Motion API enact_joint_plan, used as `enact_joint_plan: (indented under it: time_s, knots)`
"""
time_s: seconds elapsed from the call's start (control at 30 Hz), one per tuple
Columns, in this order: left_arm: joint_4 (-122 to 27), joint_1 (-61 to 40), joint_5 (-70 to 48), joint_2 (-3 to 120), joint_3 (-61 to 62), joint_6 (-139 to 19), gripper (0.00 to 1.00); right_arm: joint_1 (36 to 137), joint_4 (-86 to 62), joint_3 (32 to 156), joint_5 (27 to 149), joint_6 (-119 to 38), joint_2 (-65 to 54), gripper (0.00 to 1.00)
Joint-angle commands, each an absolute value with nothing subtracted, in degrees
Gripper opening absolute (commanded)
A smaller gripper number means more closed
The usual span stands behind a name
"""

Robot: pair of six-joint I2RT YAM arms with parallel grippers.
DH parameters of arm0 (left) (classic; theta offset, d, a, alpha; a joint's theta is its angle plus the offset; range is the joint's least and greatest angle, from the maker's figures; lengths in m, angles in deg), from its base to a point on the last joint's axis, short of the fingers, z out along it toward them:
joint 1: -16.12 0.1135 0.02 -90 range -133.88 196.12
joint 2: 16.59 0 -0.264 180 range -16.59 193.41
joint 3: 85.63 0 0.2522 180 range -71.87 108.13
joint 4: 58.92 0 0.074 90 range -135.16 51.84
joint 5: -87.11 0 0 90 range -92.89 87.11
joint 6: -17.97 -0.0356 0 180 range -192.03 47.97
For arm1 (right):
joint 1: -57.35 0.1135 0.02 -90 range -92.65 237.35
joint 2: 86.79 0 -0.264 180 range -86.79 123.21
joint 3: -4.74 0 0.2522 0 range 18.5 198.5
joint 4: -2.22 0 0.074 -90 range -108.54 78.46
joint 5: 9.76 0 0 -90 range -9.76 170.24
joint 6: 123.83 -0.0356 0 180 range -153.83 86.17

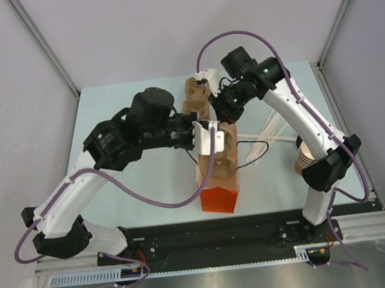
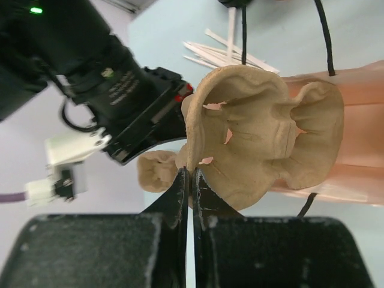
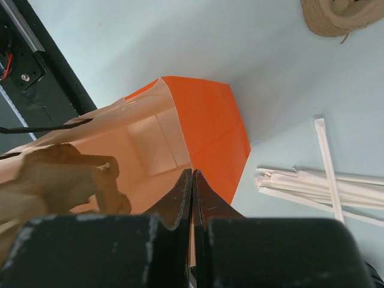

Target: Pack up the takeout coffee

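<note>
The takeout coffee with its black lid is out of view in every frame. My left gripper (image 1: 217, 144) (image 2: 192, 173) is shut on the rim of a brown moulded-pulp carrier (image 1: 225, 153) (image 2: 264, 132), holding it at the mouth of an orange paper bag (image 1: 219, 198) (image 3: 210, 120) that stands upright. My right gripper (image 1: 226, 118) (image 3: 192, 174) is shut on the bag's wall at the mouth, holding it open. The carrier shows at the left of the right wrist view (image 3: 60, 180), partly inside the bag.
A second pulp carrier (image 1: 196, 96) lies behind the bag. Wrapped straws (image 1: 268, 139) (image 3: 324, 186) lie right of the bag. A stack of lidless tan cups (image 1: 305, 155) stands by the right arm. The bag's black cord handle sticks out beside it.
</note>
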State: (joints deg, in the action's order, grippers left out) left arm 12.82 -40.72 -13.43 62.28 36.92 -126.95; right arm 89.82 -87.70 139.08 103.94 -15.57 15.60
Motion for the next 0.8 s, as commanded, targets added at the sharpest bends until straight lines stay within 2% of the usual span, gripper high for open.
enact_joint_plan:
  time_s: [0.0, 0.5, 0.77]
  knots:
    - [15.5, -41.5, -11.6, 65.2, 37.2, -120.4, 0.00, 90.2, -86.7, 140.9, 103.4, -15.1, 12.4, 0.00]
    - [7.6, -42.7, -9.8, 64.5, 21.3, -115.4, 0.00, 92.9, -86.0, 139.4, 106.7, -14.5, 10.4, 0.00]
    - [6.1, -43.0, -9.3, 66.5, 16.8, -115.4, 0.00, 93.4, -86.2, 139.6, 107.7, -14.1, 11.0, 0.00]
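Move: The left hand already pinches the cup tray over the open orange bag, whose middle lies about 4 cm back, 5 cm right and 26 cm below. From that hand, the table's other tray is some 32 cm ahead, level sideways and 37 cm down; the straws are 15 cm ahead, 25 cm right and 39 cm down. From the right hand, already on the bag's rim, the bag's middle is roughly 10 cm back, 4 cm left and 14 cm below. Left hand lowers its pinched tray about 15 cm into the bag; the right draws the rim back. ##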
